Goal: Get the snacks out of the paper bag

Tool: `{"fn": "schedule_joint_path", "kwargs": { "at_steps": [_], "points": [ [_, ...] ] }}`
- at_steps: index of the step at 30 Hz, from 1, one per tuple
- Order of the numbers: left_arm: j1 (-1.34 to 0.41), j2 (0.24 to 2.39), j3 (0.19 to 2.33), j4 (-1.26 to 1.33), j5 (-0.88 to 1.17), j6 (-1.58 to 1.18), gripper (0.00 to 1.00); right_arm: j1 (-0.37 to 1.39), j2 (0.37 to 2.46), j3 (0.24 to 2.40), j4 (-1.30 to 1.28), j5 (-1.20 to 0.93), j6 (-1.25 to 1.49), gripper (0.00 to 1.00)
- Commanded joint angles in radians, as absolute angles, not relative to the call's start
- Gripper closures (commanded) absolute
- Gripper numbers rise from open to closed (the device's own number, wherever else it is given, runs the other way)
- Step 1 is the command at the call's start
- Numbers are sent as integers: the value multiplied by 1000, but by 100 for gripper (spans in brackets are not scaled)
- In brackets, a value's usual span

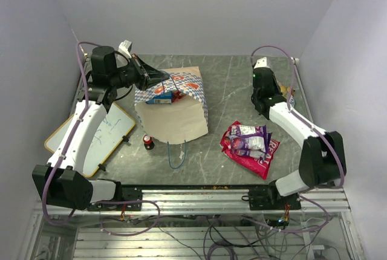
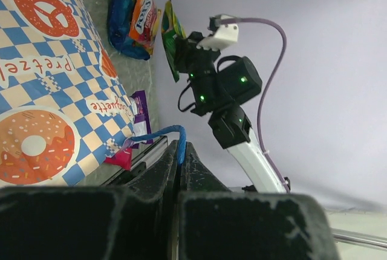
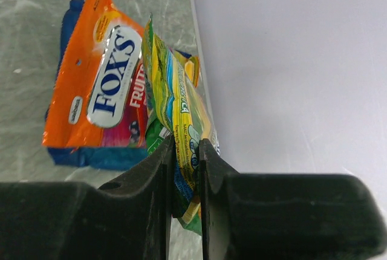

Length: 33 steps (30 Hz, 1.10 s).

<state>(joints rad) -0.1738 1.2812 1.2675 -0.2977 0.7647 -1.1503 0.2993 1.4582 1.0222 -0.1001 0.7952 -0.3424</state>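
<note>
The paper bag (image 1: 178, 118) lies on its side, mouth toward the front, with a blue and a red packet (image 1: 163, 97) showing in the mouth. My left gripper (image 1: 156, 78) is shut on the bag's blue cord handle (image 2: 179, 145), holding the upper rim up. My right gripper (image 3: 186, 151) is shut on a green-yellow snack packet (image 3: 175, 103), held upright by the right wall. Just beyond it an orange packet (image 3: 97, 78) lies on a blue packet (image 3: 91, 156). A purple-white packet (image 1: 248, 137) rests on a magenta packet (image 1: 257, 157) to the right of the bag.
A small red-and-white capped bottle (image 1: 147, 142) stands by the bag's near left corner. A wood-framed whiteboard (image 1: 97, 136) lies under the left arm. The bag's second blue handle (image 1: 176, 154) trails toward the front rail. Walls close in on three sides.
</note>
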Motion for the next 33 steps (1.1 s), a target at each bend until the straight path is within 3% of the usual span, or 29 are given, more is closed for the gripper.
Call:
{"fn": "schedule_joint_path", "kwargs": {
  "at_steps": [1, 10, 22, 30, 33],
  "points": [
    [-173, 1303, 1317, -297, 807, -1132, 93, 264, 1531, 1019, 200, 764, -524, 100],
    [-172, 1330, 1332, -288, 824, -1132, 93, 224, 1725, 1051, 326, 742, -572, 100],
    [-173, 1395, 1362, -254, 839, -1140, 93, 221, 1852, 1058, 308, 659, -410, 100],
    [-186, 1405, 1372, -260, 839, -1137, 93, 199, 1854, 1010, 335, 631, -379, 88],
    [-195, 1396, 1368, -272, 835, -1131, 93, 199, 1803, 1047, 281, 617, -375, 76]
  ]
}}
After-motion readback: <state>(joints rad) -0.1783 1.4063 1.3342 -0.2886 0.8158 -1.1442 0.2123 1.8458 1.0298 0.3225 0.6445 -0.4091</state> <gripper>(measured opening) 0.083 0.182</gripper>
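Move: The green snack pack already hangs from the right hand, bound for the stack of the orange Fox's pack on the blue pack. The stack lies about 7 cm ahead of this hand, nearly straight out and some 16 cm below. Nearer the robot, the purple pouches are roughly 16 cm back and 11 cm left of the hand, on the red bag. From the left hand, the stack is about 13 cm ahead, 45 cm right and 31 cm lower. Still pinching the green pack, the right hand sweeps forward and down over the Fox's pack, then sinks almost straight down and slows just above the stack, about 8 cm farther out and 10 cm lower in all, with the fingers still shut on the pack and the wrist keeping nearly its attitude. Meanwhile the left hand, its fingers shut on the paper bag's blue handle, eases about 2 cm forward with a slight drift right and down. ##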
